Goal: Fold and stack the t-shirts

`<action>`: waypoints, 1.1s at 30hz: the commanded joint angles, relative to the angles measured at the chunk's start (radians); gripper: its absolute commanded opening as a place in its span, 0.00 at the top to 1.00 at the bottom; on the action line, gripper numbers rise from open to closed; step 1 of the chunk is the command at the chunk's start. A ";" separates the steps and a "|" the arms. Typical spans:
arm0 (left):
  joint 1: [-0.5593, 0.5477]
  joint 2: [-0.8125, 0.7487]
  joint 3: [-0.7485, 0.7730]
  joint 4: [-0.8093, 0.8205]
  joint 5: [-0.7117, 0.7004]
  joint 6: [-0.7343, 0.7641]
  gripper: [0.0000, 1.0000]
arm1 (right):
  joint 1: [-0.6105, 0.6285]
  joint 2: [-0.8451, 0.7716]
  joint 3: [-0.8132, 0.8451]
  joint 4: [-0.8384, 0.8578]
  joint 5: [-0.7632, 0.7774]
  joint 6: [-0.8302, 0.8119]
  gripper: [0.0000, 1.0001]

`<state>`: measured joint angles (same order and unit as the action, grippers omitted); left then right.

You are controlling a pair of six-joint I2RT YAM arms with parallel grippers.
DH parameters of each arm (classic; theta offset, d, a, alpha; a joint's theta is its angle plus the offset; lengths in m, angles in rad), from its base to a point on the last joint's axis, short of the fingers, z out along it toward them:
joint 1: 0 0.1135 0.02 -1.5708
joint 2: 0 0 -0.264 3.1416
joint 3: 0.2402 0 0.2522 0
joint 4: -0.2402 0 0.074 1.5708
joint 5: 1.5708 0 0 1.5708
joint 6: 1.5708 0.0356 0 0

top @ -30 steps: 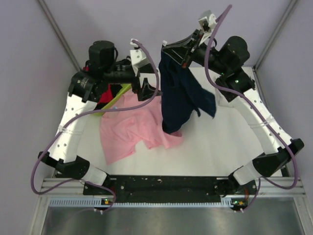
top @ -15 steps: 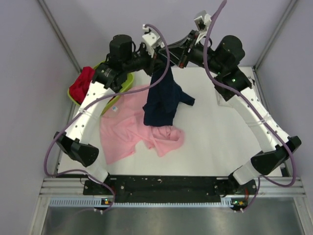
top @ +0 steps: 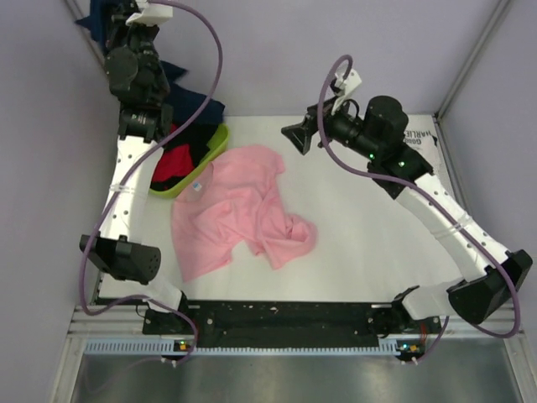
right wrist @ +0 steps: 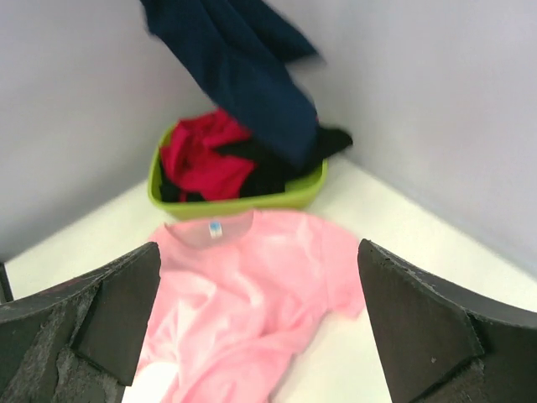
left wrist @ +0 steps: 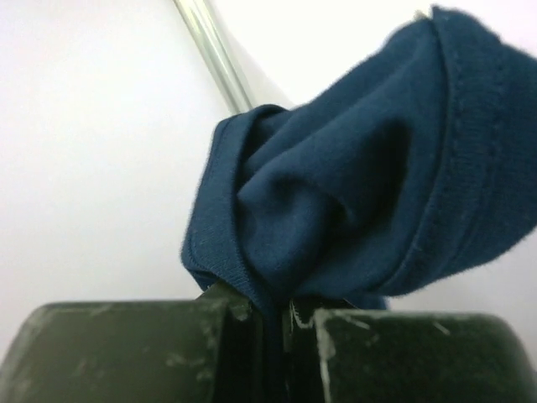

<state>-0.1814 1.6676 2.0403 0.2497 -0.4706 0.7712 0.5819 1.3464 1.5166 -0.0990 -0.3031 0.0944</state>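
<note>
A light-pink t-shirt (top: 239,210) lies crumpled on the white table, its collar toward the basket; it also shows in the right wrist view as the pink t-shirt (right wrist: 252,285). My left gripper (left wrist: 281,315) is shut on a navy-blue shirt (left wrist: 352,193). The left arm (top: 134,75) holds it high at the far left corner, and the navy shirt (right wrist: 243,75) hangs down onto the basket. My right gripper (top: 298,136) hovers open and empty above the table's far middle, right of the pink t-shirt, facing it.
A lime-green basket (top: 205,155) with red and black clothes stands at the far left; its green rim (right wrist: 243,201) touches the pink collar. Grey walls close in the back and both sides.
The navy shirt passed from my right gripper to my left, which swung it up and left over the basket. My right gripper opened and sank lower.
</note>
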 commanded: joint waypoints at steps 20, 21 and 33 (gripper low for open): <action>0.135 0.294 0.063 -0.665 0.223 -0.111 0.01 | 0.302 0.371 -0.188 -0.358 0.101 -0.102 0.13; 0.135 0.234 -0.013 -0.667 0.257 -0.153 0.01 | 0.309 0.402 -0.182 -0.358 0.075 -0.101 0.11; 0.137 -0.334 -0.544 -0.817 0.466 -0.248 0.01 | 0.372 0.519 -0.267 -0.577 0.578 -0.252 1.00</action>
<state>-0.0479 1.4441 1.6348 -0.5274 -0.0608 0.5526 0.9791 1.9366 1.3281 -0.5320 -0.0338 -0.0795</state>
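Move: The green bin that the held navy shirt is bound for lies with its middle about 9 cm ahead of the left hand, 1 cm to its left and 56 cm below; the red shirt inside sits some 6 cm ahead and 3 cm left of that hand. The pink t-shirt's bunched near-right corner is about 9 cm back, 5 cm left and 43 cm below the right hand; the shirt's middle is 1 cm back and 19 cm left of that hand. The navy shirt is flung forward and down at the bin: the left hand swings about 18 cm forward while dropping steeply and tipping down, opens wide on the way, then draws back and rises, empty. Onto the pink t-shirt's near-right corner the open right hand drops some 42 cm, drawing back and a little left as its fingers turn down, and pinches the cloth. ##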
